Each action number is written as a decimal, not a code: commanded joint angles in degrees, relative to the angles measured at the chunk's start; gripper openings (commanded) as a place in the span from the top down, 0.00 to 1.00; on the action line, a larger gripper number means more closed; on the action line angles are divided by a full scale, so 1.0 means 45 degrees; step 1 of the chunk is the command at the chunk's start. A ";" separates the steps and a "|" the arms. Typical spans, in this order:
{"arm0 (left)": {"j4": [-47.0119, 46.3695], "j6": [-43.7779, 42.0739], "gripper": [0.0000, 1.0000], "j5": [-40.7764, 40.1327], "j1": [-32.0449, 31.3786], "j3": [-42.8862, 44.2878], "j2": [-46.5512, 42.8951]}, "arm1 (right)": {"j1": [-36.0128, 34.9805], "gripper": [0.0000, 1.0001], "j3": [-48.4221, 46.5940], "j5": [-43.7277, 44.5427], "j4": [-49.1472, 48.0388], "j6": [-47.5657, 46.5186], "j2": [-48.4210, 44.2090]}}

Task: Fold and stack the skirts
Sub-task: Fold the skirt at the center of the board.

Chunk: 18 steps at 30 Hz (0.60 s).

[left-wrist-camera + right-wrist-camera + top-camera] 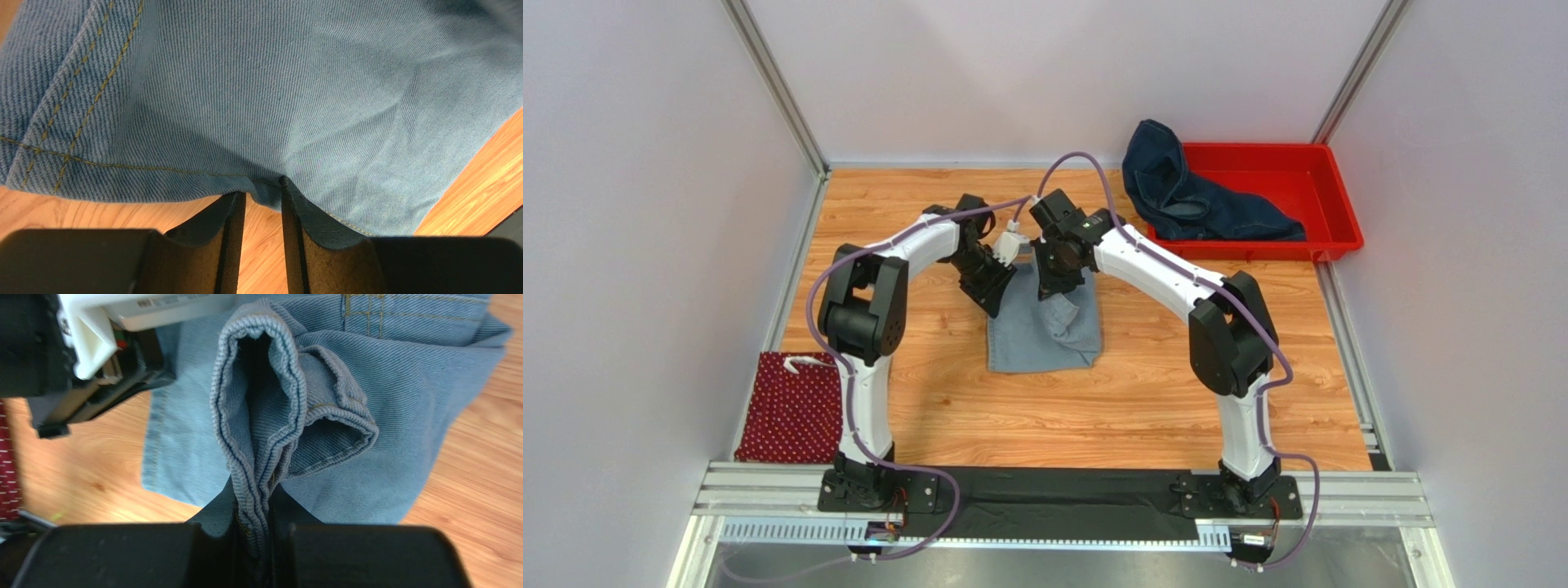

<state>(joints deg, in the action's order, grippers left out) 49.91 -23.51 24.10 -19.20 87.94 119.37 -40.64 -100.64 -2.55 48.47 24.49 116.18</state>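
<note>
The light blue denim skirt (1048,333) lies on the wooden table in the middle, its far edge lifted. My left gripper (997,298) is at its far left corner; in the left wrist view the hem (264,187) sits at the open fingertips of the left gripper (261,190). My right gripper (1054,289) is shut on a bunched ribbed edge of the same skirt (258,416), which hangs folded from the right gripper (255,523). The dark red dotted skirt (790,407) lies flat at the near left. The dark navy skirt (1192,196) is draped in and over the red tray.
The red plastic tray (1342,214) stands at the far right corner. Grey walls close in the table on three sides. The left arm's wrist (92,343) is close beside the right gripper. Bare wood (1112,410) shows near the arm bases.
</note>
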 commanded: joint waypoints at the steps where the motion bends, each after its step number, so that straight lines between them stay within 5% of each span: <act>1: -0.0154 -0.0128 0.66 0.0504 0.0009 0.0457 0.0075 | -0.0167 1.00 0.0312 -0.1504 -0.2290 0.1529 -0.0134; 7: -0.0154 -0.0147 0.67 0.0661 0.0028 0.0418 0.0094 | -0.0363 0.97 0.0781 -0.1407 -0.3289 0.2154 -0.0427; 11: -0.0134 -0.0167 0.66 0.0641 0.0106 0.0438 0.0036 | -0.0363 0.61 0.0978 -0.1465 -0.3407 0.2292 -0.0077; 18: -0.0115 -0.0167 0.42 0.0173 0.1062 0.0847 -0.0452 | -0.0986 0.49 -0.0306 -0.1778 -0.3428 0.1006 -0.0153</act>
<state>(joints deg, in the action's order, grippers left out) 50.06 -23.68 24.97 -17.30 88.88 119.39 -42.52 -96.75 -8.60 36.23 32.36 116.29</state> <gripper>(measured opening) 0.568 0.499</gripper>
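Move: Right beside the left gripper lies the right hand's goal: the light denim skirt's left edge, about 10 cm left, 3 cm back and 9 cm below the right hand, which holds the skirt's bunched flap. From that hand the dark denim skirt is some 27 cm right and 17 cm ahead. The left hand is at the left edge, with the light skirt's middle about 9 cm to its right, 1 cm back and just below it; the dotted skirt is roughly 33 cm left and 16 cm back. Carrying the pinched flap about 5 cm left towards the left gripper, almost level, the right hand swings its fingertips some 10 degrees leftward and, halfway through, opens from nearly shut to half open, loosening its pinch. The left hand stays at the skirt's left edge, then opens wider and starts forward and left by about a centimetre. ##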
